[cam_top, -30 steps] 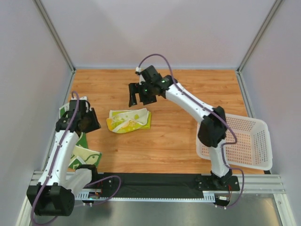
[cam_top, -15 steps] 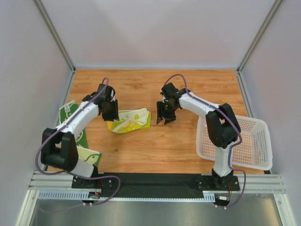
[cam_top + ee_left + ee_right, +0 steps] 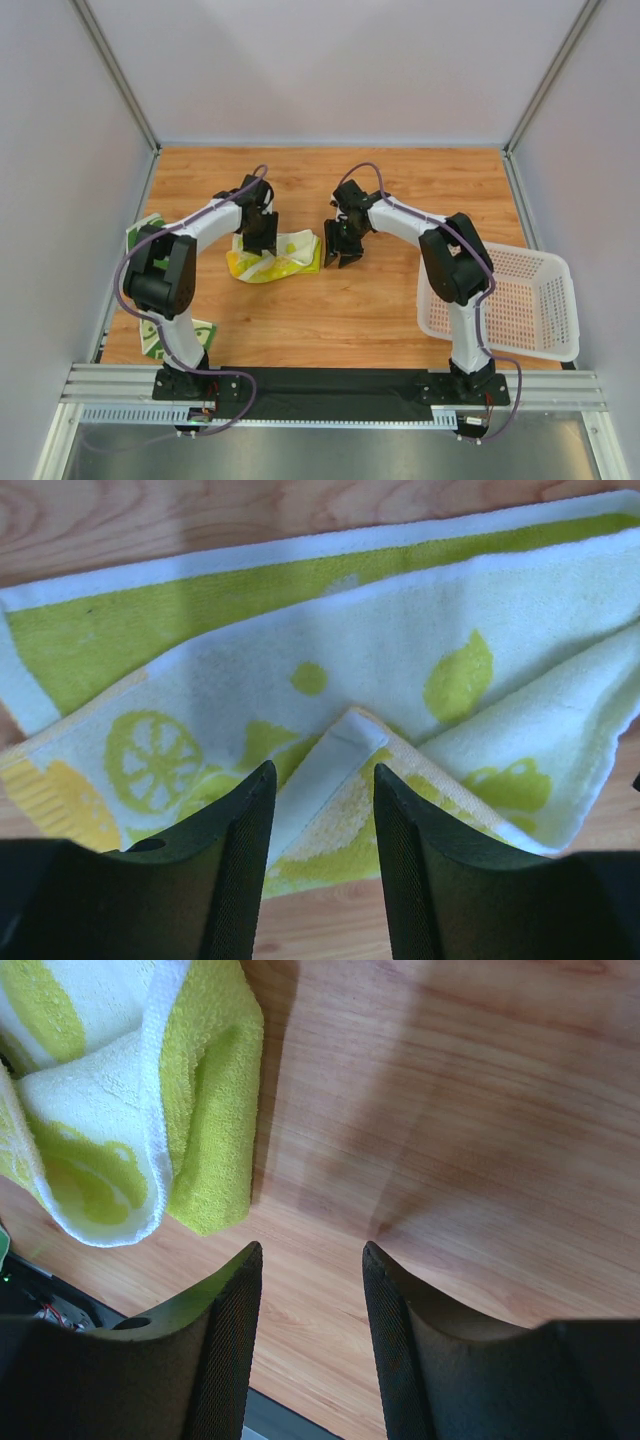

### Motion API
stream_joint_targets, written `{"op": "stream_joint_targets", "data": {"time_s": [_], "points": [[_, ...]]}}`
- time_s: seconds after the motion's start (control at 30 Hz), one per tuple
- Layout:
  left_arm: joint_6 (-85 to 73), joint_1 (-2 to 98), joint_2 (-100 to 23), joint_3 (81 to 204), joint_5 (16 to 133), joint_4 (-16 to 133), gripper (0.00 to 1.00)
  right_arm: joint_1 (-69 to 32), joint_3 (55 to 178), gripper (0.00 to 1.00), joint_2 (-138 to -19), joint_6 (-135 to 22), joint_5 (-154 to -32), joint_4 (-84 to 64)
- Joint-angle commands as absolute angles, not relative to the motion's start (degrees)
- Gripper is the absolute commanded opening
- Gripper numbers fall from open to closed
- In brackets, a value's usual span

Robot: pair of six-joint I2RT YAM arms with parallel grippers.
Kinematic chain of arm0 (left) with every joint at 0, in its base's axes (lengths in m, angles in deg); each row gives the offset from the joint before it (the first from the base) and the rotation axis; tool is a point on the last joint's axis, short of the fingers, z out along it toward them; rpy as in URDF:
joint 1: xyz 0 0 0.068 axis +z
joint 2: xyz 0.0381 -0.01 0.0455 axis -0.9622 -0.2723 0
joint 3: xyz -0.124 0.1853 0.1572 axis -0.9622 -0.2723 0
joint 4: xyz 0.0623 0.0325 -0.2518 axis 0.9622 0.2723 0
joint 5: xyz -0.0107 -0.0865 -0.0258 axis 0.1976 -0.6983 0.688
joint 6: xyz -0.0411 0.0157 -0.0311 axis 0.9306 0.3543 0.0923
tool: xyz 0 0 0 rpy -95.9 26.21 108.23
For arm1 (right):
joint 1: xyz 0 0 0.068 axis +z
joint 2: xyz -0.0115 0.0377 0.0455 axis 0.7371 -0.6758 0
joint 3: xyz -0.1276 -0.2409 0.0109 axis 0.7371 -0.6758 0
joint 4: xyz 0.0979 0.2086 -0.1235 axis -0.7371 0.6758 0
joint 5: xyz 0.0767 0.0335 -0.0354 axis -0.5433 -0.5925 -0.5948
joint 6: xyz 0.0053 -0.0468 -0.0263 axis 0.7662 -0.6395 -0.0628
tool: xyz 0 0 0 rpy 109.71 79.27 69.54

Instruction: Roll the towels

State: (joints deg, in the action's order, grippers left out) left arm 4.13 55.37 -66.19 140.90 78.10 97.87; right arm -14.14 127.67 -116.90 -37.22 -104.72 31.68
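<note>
The pale yellow towel (image 3: pixel 278 256) with lemon prints lies crumpled and loosely folded at mid-table. My left gripper (image 3: pixel 262 238) hovers over its left part, open; in the left wrist view the fingers (image 3: pixel 322 780) straddle a folded-up corner of the towel (image 3: pixel 330 670) without pinching it. My right gripper (image 3: pixel 341 254) stands just right of the towel, open, with only bare wood between its fingers (image 3: pixel 312 1255); the towel's end (image 3: pixel 150 1090) lies off to their left. The green-and-white towel (image 3: pixel 146 231) lies at the table's left edge, mostly hidden by the left arm.
A white perforated basket (image 3: pixel 560 265) sits at the right edge, overhanging the table. White walls and metal posts enclose the wooden table (image 3: pixel 400 190). The arm bases stand on the black rail at the near edge.
The left arm swung from the left edge over to the yellow towel. The right arm came down from the far side to beside the towel's right end, and its jaws narrowed.
</note>
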Motion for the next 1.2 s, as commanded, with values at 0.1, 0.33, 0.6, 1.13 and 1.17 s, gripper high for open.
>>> {"op": "stream_joint_targets", "data": {"time_s": [0.1,0.33,0.6,1.13,1.17], "points": [[3.54,53.98,-70.33,142.89,79.18,94.67,0.52,-13.82,129.48,0.46,-116.99,-37.51,-105.38,30.44],[4.42,53.28,-72.18,142.98,82.52,94.58,0.36,-13.82,129.83,0.45,-116.73,-37.43,-105.74,30.62],[4.86,53.28,-67.7,146.05,84.72,98.26,0.2,-13.73,129.92,0.44,-116.47,-37.16,-106.44,30.62],[6.01,53.37,-61.72,152.9,90.77,103.63,0.09,-13.38,130.53,0.43,-115.76,-37.25,-106.61,31.49],[5.92,53.54,-61.98,153.6,91.48,103.9,0.09,-13.38,130.62,0.43,-115.76,-37.25,-106.61,31.5]]}}
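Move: The hem of the towel's turned-back flap lies just below the open left fingers, about 3 cm down and roughly level otherwise. The right end of the rolled-up bundle is some 12 cm to the right. A green towel lies about 24 cm left and 3 cm farther out, another about 18 cm left and 20 cm nearer the base. From the right gripper, the flap hem is about 18 cm left and 2 cm farther out, barely lower. Lower the half-open left gripper about 2.5 cm onto the flap's hem and close the fingers to pinch it. Then lift some 8 cm with the hem in the grip, easing forward about 3 cm and swinging the fingertips slightly outward, away from the base. Keep the right gripper standing open beside the towel's right end. ##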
